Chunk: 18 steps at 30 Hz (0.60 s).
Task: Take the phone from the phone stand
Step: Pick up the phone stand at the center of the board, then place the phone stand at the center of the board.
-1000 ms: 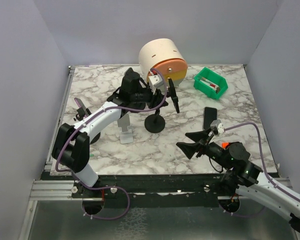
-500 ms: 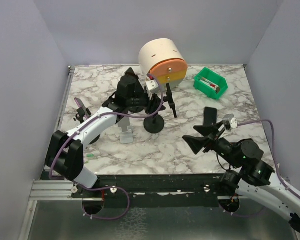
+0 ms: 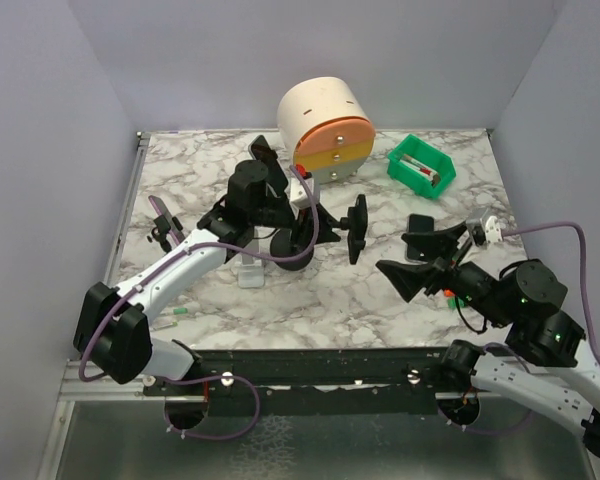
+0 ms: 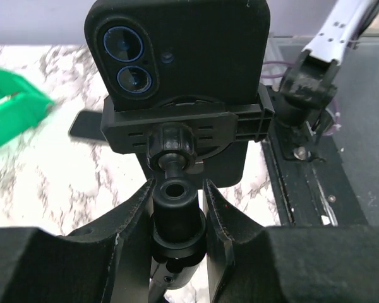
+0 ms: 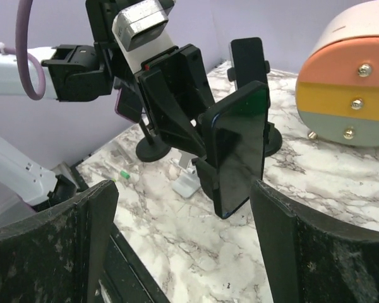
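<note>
The phone is black and sits clamped in the cradle of the black phone stand, mid-table. In the left wrist view the phone shows its back and two blue-ringed lenses above the cradle. My left gripper is shut on the stand's stem, just below the ball joint. My right gripper stands open to the right of the phone, apart from it. Its wrist view shows the phone's dark screen ahead, between the two fingers.
A second dark phone lies flat behind the right gripper. A white stand sits left of the black base. A cream drum with an orange front and a green bin are at the back. A small purple phone on a stand is at the left.
The left arm has swung the stand so the phone has come down and right, towards the right gripper. The right gripper has moved right, lifted and opened wider.
</note>
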Each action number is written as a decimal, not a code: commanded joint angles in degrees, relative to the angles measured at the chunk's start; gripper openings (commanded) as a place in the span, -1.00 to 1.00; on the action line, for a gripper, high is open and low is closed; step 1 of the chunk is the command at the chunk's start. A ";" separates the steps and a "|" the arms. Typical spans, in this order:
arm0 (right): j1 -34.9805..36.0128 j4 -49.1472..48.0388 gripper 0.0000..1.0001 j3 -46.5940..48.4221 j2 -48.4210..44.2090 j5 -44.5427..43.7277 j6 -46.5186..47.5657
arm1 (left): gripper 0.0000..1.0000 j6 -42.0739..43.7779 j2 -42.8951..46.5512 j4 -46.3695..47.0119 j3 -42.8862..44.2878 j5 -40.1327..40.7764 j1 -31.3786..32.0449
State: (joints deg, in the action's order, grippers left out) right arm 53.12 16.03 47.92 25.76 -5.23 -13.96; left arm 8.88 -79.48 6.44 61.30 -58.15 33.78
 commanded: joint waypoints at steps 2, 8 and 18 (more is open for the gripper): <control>-0.13 6.53 0.82 4.01 2.81 7.44 4.60 | -1.00 0.39 3.44 8.83 2.11 -7.48 2.26; -0.13 5.92 0.82 3.36 0.34 8.49 6.43 | -1.00 0.58 2.71 9.76 0.11 -9.43 3.99; -0.13 9.41 0.82 5.04 -1.49 7.49 7.88 | -1.00 -5.07 2.81 16.40 -3.83 -11.20 8.39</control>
State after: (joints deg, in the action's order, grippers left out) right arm 53.12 21.98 51.59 24.95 1.45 -7.57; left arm 6.55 -78.85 11.33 57.91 -65.34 39.99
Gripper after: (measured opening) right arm 0.908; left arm 0.335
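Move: The phone on the centre stand, already lifted in the left gripper, sits about 7 cm to the left fingers' right and level with them fore-aft and in height. From the left hand, the waiting right gripper is some 10 cm back, 15 cm right and 8 cm higher; a loose phone lies 13 cm ahead, 29 cm right, 24 cm down. From the right hand, the stand's phone is about 10 cm ahead, 8 cm left, 8 cm below. The phone stand, still pinched by its upper stem, is carried back about 6 cm and slightly right by the left hand, bringing its phone towards the right gripper while the wrist turns clockwise some 15 degrees. The right hand stays wide open, easing back about 2 cm and tilting slightly, without touching the phone. ##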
